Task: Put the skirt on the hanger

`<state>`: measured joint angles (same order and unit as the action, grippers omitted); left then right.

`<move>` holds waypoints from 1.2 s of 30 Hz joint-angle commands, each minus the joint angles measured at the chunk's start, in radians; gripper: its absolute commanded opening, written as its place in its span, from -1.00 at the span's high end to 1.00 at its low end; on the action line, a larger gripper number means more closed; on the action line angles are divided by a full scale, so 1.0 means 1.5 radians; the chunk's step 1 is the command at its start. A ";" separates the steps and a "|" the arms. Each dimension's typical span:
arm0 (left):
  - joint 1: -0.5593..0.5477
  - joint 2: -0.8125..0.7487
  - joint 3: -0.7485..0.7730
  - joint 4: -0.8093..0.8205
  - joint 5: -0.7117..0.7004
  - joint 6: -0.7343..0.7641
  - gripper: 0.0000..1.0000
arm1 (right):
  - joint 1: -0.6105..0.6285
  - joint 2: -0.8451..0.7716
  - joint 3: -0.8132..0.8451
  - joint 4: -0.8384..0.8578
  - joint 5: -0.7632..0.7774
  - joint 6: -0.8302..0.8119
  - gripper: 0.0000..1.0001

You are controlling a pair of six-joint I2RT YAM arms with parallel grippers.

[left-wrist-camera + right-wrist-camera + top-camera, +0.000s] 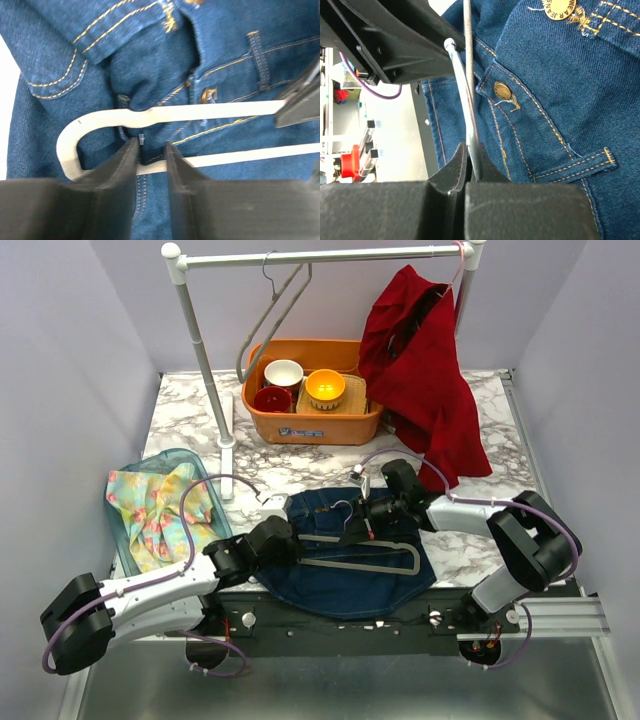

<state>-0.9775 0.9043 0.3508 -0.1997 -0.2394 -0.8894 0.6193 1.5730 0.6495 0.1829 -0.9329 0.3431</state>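
Observation:
A dark blue denim skirt (pixel 340 585) lies flat at the near middle of the marble table, with a grey hanger (pixel 385 562) lying on top of it. My right gripper (pixel 358 520) is shut on the hanger's metal hook (pixel 468 100), and the thin wire runs up from between its jaws (pixel 472 162) over the skirt's buttoned waistband (pixel 560 100). My left gripper (pixel 290 533) sits at the hanger's rounded left end (pixel 67 145). Its jaws (pixel 150 145) stand a narrow gap apart, reaching over the lower bar to the denim (pixel 150 65) inside the hanger.
A white clothes rack (pixel 205 360) stands at the back, with a red garment (pixel 425 380) and a spare hanger (pixel 275 310) on its rail. An orange basket (pixel 312 425) holds bowls. A teal bin (pixel 120 530) with floral cloth sits at the left.

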 commanded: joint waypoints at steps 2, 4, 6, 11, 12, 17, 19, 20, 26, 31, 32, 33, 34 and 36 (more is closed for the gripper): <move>-0.004 -0.010 0.055 -0.018 -0.028 0.040 0.59 | -0.009 0.011 0.022 -0.013 -0.015 -0.017 0.99; -0.004 -0.025 0.070 -0.040 -0.023 0.048 0.84 | -0.009 0.007 0.026 -0.017 -0.019 -0.027 0.99; -0.004 -0.038 0.093 -0.052 -0.019 0.058 0.91 | -0.011 0.002 0.028 -0.020 -0.022 -0.030 0.99; -0.004 -0.075 0.166 -0.104 0.000 0.089 0.99 | -0.028 -0.021 0.040 -0.039 -0.016 -0.060 0.99; -0.004 -0.079 0.179 -0.113 0.002 0.096 1.00 | -0.031 -0.025 0.043 -0.049 -0.012 -0.065 0.99; -0.003 -0.102 0.285 -0.151 -0.006 0.145 1.00 | -0.050 -0.040 0.059 -0.079 -0.012 -0.097 0.99; -0.003 -0.102 0.315 -0.167 -0.012 0.159 1.00 | -0.054 -0.046 0.063 -0.088 -0.007 -0.113 0.99; -0.003 -0.103 0.340 -0.173 -0.014 0.168 1.00 | -0.060 -0.050 0.064 -0.092 -0.004 -0.115 0.99; -0.001 -0.146 0.402 -0.230 -0.081 0.194 1.00 | -0.105 -0.059 0.078 -0.120 0.005 -0.143 0.99; 0.000 -0.233 0.404 -0.253 -0.167 0.190 1.00 | -0.111 -0.046 0.085 -0.160 0.025 -0.169 0.99; 0.000 -0.246 0.386 -0.254 -0.194 0.186 1.00 | -0.111 -0.041 0.092 -0.165 0.026 -0.171 0.99; 0.000 -0.257 0.376 -0.253 -0.205 0.182 1.00 | -0.112 -0.037 0.093 -0.172 0.027 -0.175 0.99; 0.000 -0.279 0.366 -0.255 -0.216 0.165 1.00 | -0.111 -0.034 0.095 -0.177 0.027 -0.181 0.99; 0.000 -0.299 0.328 -0.252 -0.233 0.145 1.00 | -0.111 -0.024 0.100 -0.191 0.033 -0.188 0.99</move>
<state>-0.9794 0.5491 0.8925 -0.6399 -0.4042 -0.6224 0.4641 1.4883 0.7818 0.0254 -0.9821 0.1352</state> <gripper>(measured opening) 0.020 0.024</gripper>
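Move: Just under the left fingertips, within about a centimetre, is the denim skirt cloth that they are shutting on; from the right hand, which already holds the hanger by its hook stem, that cloth lies about 10 cm left, 2 cm back and 3 cm lower. The hanger's left end is some 6 cm left of the left hand and 1 cm ahead, and its right end about 16 cm right of the right hand and 4 cm back. Closing on the skirt cloth, the left hand pinches it and pulls it up by about 23 cm, its fingers tilting up some 25 degrees and the hand swinging left near the end. The right hand keeps its hold on the hanger's stem and carries it forward 6 cm and up 5 cm, easing right, its wrist tilting slightly. ##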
